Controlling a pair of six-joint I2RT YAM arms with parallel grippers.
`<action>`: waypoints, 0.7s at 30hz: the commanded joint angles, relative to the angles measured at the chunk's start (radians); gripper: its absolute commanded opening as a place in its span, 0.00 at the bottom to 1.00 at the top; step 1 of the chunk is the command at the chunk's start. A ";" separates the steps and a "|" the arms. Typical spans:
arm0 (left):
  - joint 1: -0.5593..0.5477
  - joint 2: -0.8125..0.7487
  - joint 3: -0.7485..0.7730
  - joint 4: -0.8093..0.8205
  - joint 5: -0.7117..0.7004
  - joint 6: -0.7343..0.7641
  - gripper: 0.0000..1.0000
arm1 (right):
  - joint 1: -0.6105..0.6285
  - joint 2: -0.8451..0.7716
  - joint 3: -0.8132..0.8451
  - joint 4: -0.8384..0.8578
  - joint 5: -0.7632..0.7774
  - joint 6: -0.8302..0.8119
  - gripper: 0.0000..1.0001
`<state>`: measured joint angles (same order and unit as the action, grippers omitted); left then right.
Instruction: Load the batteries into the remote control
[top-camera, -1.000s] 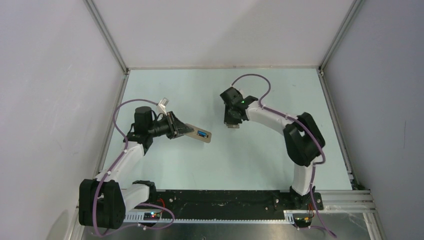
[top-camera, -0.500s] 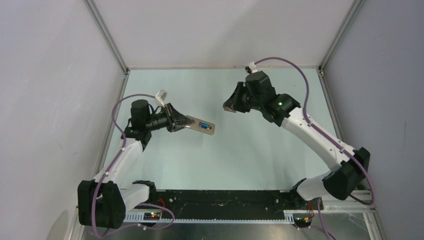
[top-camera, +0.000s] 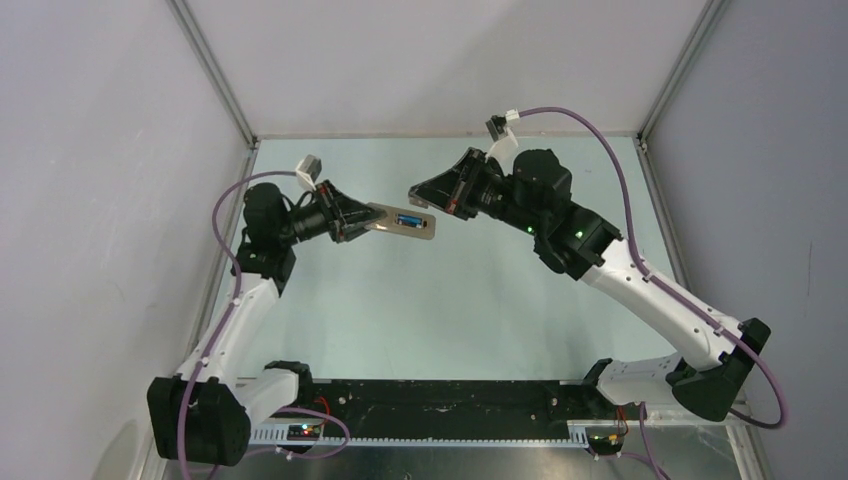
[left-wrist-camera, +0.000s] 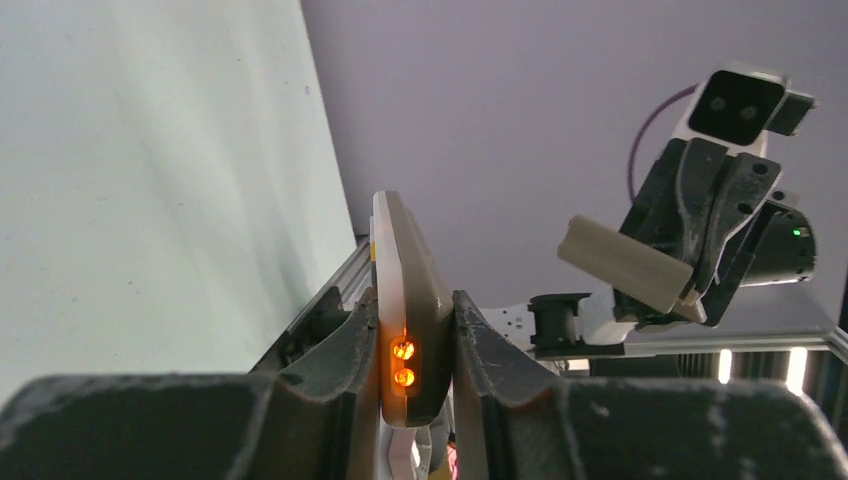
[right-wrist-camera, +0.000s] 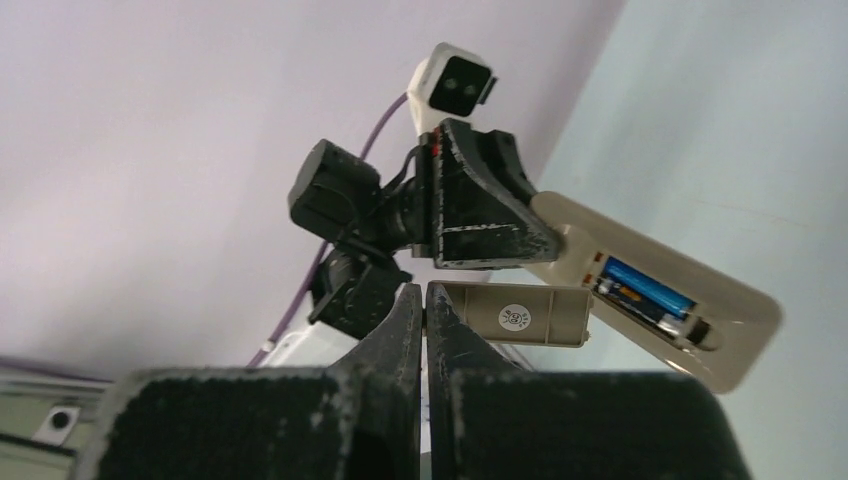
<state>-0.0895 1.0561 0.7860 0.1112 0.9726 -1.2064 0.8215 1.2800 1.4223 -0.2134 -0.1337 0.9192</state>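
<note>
My left gripper (left-wrist-camera: 412, 306) is shut on the remote control (left-wrist-camera: 408, 285), pinching its near end and holding it in the air above the table. The tan back faces up with its slot open. A blue battery (right-wrist-camera: 648, 288) lies in the slot, a darker battery (right-wrist-camera: 662, 320) beside it. The blue battery (top-camera: 407, 220) also shows in the remote (top-camera: 425, 228) in the top view. My right gripper (right-wrist-camera: 425, 296) is shut on the edge of a tan battery cover (right-wrist-camera: 515, 314) with a round sticker. The cover hangs just short of the remote's free end.
The pale green table (top-camera: 480, 300) lies well below both grippers. Aluminium rails (top-camera: 215, 85) and grey walls enclose it on three sides. The left arm's wrist camera (right-wrist-camera: 455, 80) and its purple cable sit behind the remote.
The right arm has swung up from the table and leftward, carrying the cover to the remote's free end. The left arm has lifted the remote higher and farther back.
</note>
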 joint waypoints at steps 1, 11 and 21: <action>-0.006 -0.045 0.070 0.094 0.012 -0.110 0.00 | 0.033 0.010 -0.002 0.185 -0.021 0.080 0.00; -0.009 -0.079 0.049 0.272 0.019 -0.300 0.00 | 0.072 0.022 -0.013 0.309 -0.034 0.231 0.00; -0.009 -0.090 0.016 0.411 -0.001 -0.447 0.00 | 0.059 0.036 -0.063 0.411 -0.092 0.332 0.00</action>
<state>-0.0952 0.9966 0.8135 0.4149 0.9730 -1.5677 0.8871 1.3064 1.3746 0.1040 -0.1883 1.1877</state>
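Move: The open battery bay of the remote is about 9 cm below the right hand and 1 cm to its left, level in reach. The battery cover in the right fingers hangs some 3 cm straight below that hand point; the held end of the remote is 7 cm left and 7 cm down. From the left hand, the cover is about 7 cm right and 4 cm up, the bay about 6 cm right and 2 cm lower, both level in reach. The remote, still pinched in the left hand, is lifted about 8 cm towards the battery cover as that wrist tips its fingertips up some 10 degrees. Still gripping the cover, the right hand rises too, about 5 cm, drawing left and back roughly 3 cm each and easing off near the end, its wrist rolling its fingertips upward. ##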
